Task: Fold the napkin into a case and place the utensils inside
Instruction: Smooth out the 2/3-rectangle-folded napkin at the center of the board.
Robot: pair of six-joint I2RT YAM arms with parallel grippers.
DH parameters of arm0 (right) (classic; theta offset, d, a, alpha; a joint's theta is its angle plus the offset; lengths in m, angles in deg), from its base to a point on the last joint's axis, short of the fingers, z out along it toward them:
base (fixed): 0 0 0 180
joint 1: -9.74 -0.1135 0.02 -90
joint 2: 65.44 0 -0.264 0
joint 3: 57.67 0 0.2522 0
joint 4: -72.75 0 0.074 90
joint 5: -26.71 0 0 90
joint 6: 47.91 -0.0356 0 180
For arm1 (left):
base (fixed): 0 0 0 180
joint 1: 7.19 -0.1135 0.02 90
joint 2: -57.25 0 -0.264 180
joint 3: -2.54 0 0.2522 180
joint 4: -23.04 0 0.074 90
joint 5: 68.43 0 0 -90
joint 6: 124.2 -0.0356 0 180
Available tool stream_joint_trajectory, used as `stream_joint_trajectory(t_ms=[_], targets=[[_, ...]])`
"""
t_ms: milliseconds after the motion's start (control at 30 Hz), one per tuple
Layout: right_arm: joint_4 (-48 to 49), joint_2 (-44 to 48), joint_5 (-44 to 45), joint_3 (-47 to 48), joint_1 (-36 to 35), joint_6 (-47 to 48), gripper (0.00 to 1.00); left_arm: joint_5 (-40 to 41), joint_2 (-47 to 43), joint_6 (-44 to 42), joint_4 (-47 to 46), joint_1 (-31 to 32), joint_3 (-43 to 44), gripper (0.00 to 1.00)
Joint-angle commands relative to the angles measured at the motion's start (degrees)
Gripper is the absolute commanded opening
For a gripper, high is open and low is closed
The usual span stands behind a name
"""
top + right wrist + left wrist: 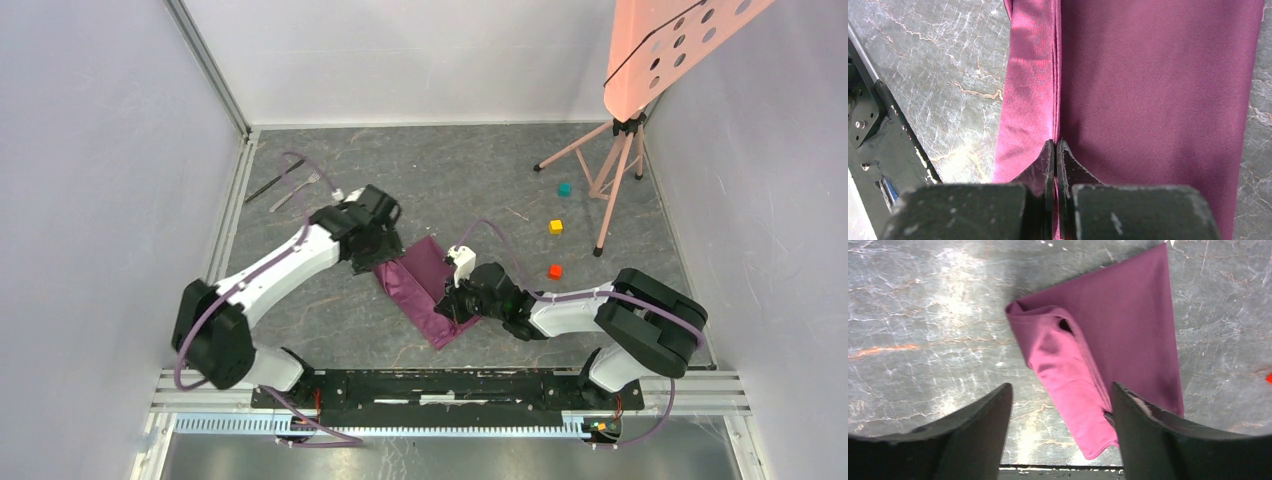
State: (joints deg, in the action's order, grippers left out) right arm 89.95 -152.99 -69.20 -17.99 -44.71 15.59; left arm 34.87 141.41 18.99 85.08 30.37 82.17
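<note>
The plum-purple napkin [425,283] lies partly folded on the grey table between both arms, one long edge doubled over into a layered strip [1068,385]. My left gripper [385,258] hangs open at the napkin's far end, its jaws [1062,407] spread wide above the cloth, nothing gripped. My right gripper [458,300] is at the near end, shut [1055,146] on the napkin [1158,90] where the fold's edge runs, a sliver of cloth pinched between the fingers. The dark knife [262,187] and silver fork [300,188] lie at the far left, apart from the cloth.
A teal cube [565,188], a yellow cube [556,226] and an orange cube [555,271] sit to the right of the napkin. A tripod [612,170] carrying a pink perforated board [670,45] stands at the far right. The black base rail [450,385] runs along the near edge.
</note>
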Motion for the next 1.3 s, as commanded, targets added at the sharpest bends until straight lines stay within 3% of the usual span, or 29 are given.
stream_joint_trajectory(t_ms=[0,167,433,1267], targets=[[3.0,1.5,1.0,-0.7,0.1,-1.2,0.0,-8.9,-7.6,-5.5,-9.5,-8.9,-9.1,0.71],[3.0,2.2,1.4,-1.4,0.1,-1.8,0.0,-18.6,-8.0,-7.3,-15.1,-17.3,-13.5,0.47],[2.5,1.8,1.0,-0.5,0.2,-2.1,0.0,-25.6,-1.9,-6.4,-21.2,-18.2,-13.7,0.23],[-1.3,-2.8,-2.3,3.6,0.8,-1.4,0.0,-26.9,10.3,-8.3,-25.1,-18.4,-11.2,0.17]])
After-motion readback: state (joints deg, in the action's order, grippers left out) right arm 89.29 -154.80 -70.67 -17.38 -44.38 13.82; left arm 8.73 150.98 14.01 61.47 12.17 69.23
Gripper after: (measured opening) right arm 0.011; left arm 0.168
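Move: The napkin's far-left end, where the folded band stops, lies about 3 cm ahead of the left gripper, 1 cm left and some 9 cm below. The napkin's middle is roughly 3 cm back and 8 cm right of that gripper, and its far corner 9 cm ahead and 8 cm right. The right fingers, already shut on the fold edge, have the far-left end about 11 cm ahead, 14 cm to their left and 1 cm below. Swing the left gripper about 6 cm left, then bring it back right by most of that while easing 3 cm forward and sinking some 8 cm to the napkin's far-left end. On the way lean the fingers about 20 degrees so they point down and rightward, and close them from wide to a narrow gap. Keep the right gripper pinching the fold edge in place, settling barely a centimetre. ##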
